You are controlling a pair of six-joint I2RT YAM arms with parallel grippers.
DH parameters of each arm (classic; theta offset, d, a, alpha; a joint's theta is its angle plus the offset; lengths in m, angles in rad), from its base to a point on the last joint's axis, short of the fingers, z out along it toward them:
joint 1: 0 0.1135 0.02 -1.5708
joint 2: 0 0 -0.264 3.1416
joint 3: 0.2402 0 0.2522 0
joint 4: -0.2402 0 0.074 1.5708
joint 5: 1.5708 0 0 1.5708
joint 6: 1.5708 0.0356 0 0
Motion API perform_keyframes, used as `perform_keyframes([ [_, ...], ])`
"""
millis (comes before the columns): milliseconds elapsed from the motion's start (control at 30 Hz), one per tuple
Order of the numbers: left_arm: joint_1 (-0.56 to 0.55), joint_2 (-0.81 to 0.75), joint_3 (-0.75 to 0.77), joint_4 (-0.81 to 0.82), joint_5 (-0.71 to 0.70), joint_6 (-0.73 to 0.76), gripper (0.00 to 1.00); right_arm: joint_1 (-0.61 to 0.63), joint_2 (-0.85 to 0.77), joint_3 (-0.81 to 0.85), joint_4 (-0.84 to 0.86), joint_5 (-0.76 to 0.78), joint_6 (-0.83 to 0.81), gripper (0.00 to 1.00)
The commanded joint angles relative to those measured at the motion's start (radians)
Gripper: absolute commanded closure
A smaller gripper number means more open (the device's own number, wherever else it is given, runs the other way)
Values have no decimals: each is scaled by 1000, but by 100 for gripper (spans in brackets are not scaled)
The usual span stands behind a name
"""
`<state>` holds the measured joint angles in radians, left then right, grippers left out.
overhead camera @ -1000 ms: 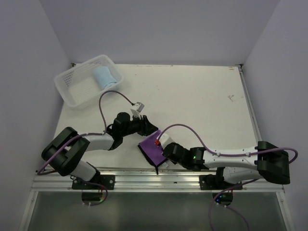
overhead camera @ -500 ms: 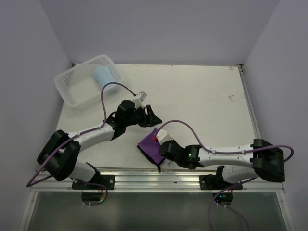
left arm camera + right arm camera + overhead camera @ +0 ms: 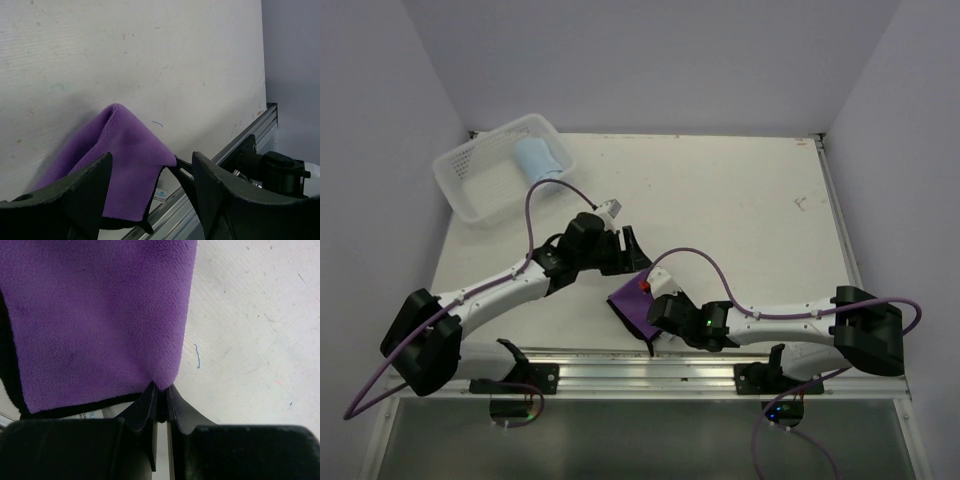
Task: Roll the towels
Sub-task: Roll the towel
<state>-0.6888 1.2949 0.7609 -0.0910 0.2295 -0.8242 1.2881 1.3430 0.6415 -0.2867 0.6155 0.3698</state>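
Observation:
The purple towel (image 3: 630, 306) lies folded near the table's front edge, its dark face showing as a thin black rim (image 3: 75, 407). My right gripper (image 3: 162, 390) is shut on that towel's right corner. My left gripper (image 3: 631, 250) hovers just beyond the towel, open; its fingers (image 3: 87, 187) frame the purple towel (image 3: 122, 160) without touching it. The light blue towel (image 3: 537, 158) sits rolled inside the white basket (image 3: 470, 185) at the far left.
A metal rail (image 3: 650, 362) runs along the table's near edge, close under the purple towel. A small printed label (image 3: 161, 193) lies beside the rail. Walls close in the table on the left, far and right sides.
My left gripper has drawn back from the purple towel and spread its jaws wider. My right gripper has barely moved, still pinching the towel's corner.

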Motion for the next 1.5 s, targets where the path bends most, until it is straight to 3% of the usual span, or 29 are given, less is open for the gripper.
perform_keyframes([
  [0, -15, 23, -40, 55, 13, -96, 31, -4, -4, 37, 23, 40, 47, 100],
  [433, -83, 187, 37, 120, -78, -188, 34, -1, -10, 23, 67, 38, 83, 100],
  [567, -109, 228, 84, 56, -117, -165, 34, 8, 11, 24, 80, 38, 159, 100],
  [933, -156, 366, 253, -99, -182, -67, 48, 46, 59, 34, 93, 90, 277, 100],
  [1133, -175, 362, 262, -173, -219, -30, 50, 46, 21, 14, 54, 181, 377, 100],
  [1467, -204, 383, 341, -277, -302, 19, 55, 45, 54, 15, 43, 182, 509, 100],
])
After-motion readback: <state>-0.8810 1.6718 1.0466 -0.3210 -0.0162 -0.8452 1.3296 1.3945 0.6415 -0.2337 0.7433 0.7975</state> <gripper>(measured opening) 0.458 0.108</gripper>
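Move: The purple towel's far right corner lies about 5 cm to the left hand's right, some 2 cm ahead and 10 cm below. The towel's middle is about 7 cm back, 3 cm right and 10 cm below; the right gripper, pinching the near right corner, is roughly 7 cm back and 9 cm right, 8 cm lower. From the right hand, the far right corner lies some 9 cm ahead, 4 cm left and 2 cm lower, the towel's middle about level and 6 cm left. The left hand sinks about 7 cm towards the purple towel's far right corner while shifting right some 4 cm net, rolling its left side up about 20 degrees and narrowing its open fingers to straddle the towel's right edge without yet gripping it. Meanwhile the right hand keeps its pinch on the near right corner, eases about 2 cm left, turns clockwise and raises its left side to swing the towel round. ##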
